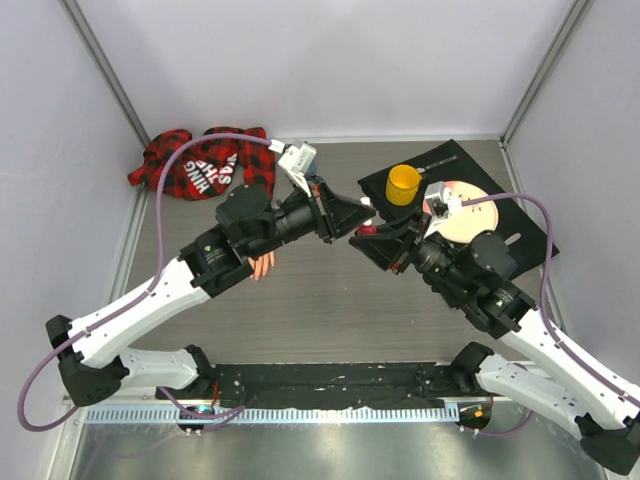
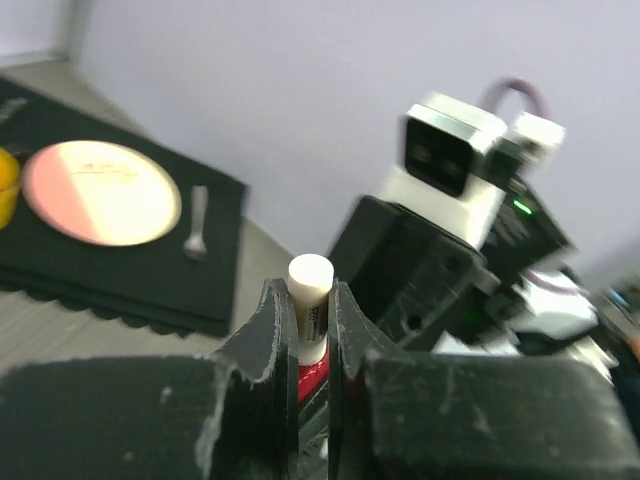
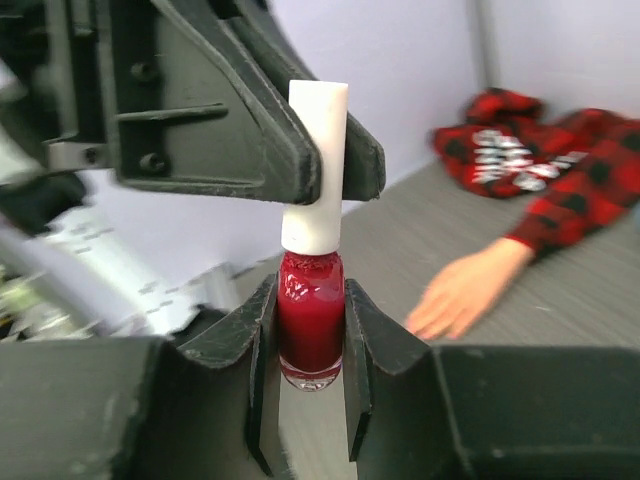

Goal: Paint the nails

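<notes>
A small red polish bottle (image 3: 310, 322) with a white cap (image 3: 316, 160) hangs upright above the table between both arms. My right gripper (image 3: 310, 296) is shut on its glass body. From the opposite side, my left gripper (image 2: 310, 300) is shut on the cap (image 2: 310, 276). In the top view the two grippers meet at the bottle (image 1: 367, 230) near the table's middle. The peach mannequin hand (image 3: 465, 290) lies flat on the table, partly under my left arm (image 1: 262, 265), its plaid sleeve (image 1: 205, 160) at the back left. The nails are too small to make out.
A black mat (image 1: 480, 165) at the back right holds a yellow cup (image 1: 403, 184) and a pink-and-white plate (image 2: 100, 192) with a small utensil (image 2: 197, 225) beside it. White walls close in the table on three sides.
</notes>
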{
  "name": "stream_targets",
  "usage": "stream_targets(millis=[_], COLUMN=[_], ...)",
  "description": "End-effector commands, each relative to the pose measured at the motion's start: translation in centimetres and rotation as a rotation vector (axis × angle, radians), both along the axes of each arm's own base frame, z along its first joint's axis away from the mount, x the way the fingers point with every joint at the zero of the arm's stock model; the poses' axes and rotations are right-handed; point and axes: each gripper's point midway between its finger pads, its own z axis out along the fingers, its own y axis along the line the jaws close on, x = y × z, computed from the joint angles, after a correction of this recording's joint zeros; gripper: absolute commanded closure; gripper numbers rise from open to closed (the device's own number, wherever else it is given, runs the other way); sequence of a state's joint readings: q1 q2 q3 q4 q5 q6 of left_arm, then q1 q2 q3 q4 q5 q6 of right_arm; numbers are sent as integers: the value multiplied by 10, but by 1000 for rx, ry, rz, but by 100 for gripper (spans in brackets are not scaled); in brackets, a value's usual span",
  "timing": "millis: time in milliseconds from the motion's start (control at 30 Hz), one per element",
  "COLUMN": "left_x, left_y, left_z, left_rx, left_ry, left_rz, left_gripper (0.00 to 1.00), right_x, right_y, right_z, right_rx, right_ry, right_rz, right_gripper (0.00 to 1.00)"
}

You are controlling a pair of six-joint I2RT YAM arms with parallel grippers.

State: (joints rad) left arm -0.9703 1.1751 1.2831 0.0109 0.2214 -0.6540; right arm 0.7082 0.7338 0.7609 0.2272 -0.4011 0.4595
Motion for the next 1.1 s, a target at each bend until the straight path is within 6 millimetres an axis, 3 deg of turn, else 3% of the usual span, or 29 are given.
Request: stream_targets(millis=[0,33,67,167,300,433,533,567,633,667,700,900,967,1033,1067], left_x=[39,41,54,58,67,61,51,45,30,22,17,-10,-18,-19,-30], left_y=[0,-3,0,-15,-14,-15,-13,-9,-9,-1,1,31,32,35,32], left_z=[-27,-31,-34,-41,-39,-30,-26,-15,-15,2,-8,7,3,15,16], left_rx=[116,124,132,145,116,86,82,49,39,-13,3,-71,-93,-156,-166], left_ry=[86,89,94,111,126,114,102,89,66,43,43,24,51,59,95], left_rz=[302,336,435,476,530,494,441,418,332,297,272,177,83,14,-65], left_gripper=[100,100,100,100,100,100,61,42,24,21,19,15,16,18,19], right_x=[59,74,77,80,81,70,57,54,45,41,35,3,-17,-31,-35], right_y=[-35,-49,-50,-51,-50,-42,-34,-32,-28,-26,-26,-18,-9,-2,-1], right_z=[0,1,0,3,6,3,6,6,8,7,10,18,22,27,29], right_rx=[-109,-127,-148,-188,-178,-145,-106,-93,-71,-58,-41,21,28,54,63], right_ry=[-37,-28,-30,-57,-78,-105,-123,-119,-122,-106,-108,-93,-117,-114,-113], right_rz=[-437,-574,-611,-693,-690,-613,-531,-507,-456,-434,-403,-242,-118,-32,-8], right_gripper=[99,99,99,99,99,99,99,99,99,99,99,99,99,99,99])
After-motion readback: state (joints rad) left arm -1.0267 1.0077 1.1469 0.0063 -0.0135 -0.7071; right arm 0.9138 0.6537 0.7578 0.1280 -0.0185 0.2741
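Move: Between the two hands stands the nail polish: its white cap is already pinched in the left fingers, with the red bottle about 4 cm straight below. The right fingers already hold that bottle, the cap about 4 cm above them. From the left hand, the model hand lies some 17 cm ahead, 22 cm left and 42 cm down; the mug about 31 cm ahead and 14 cm right, 41 cm down. Swinging forward together about 7 cm and sinking nearly 5, the hands twist cap against bottle, left wrist counter-clockwise and right wrist clockwise, some 30 degrees each. Then the left fingers open wide off the cap and that hand draws back and left, away from it and rising; the right keeps its grip, comes back and up, and partly unwinds its turn. ##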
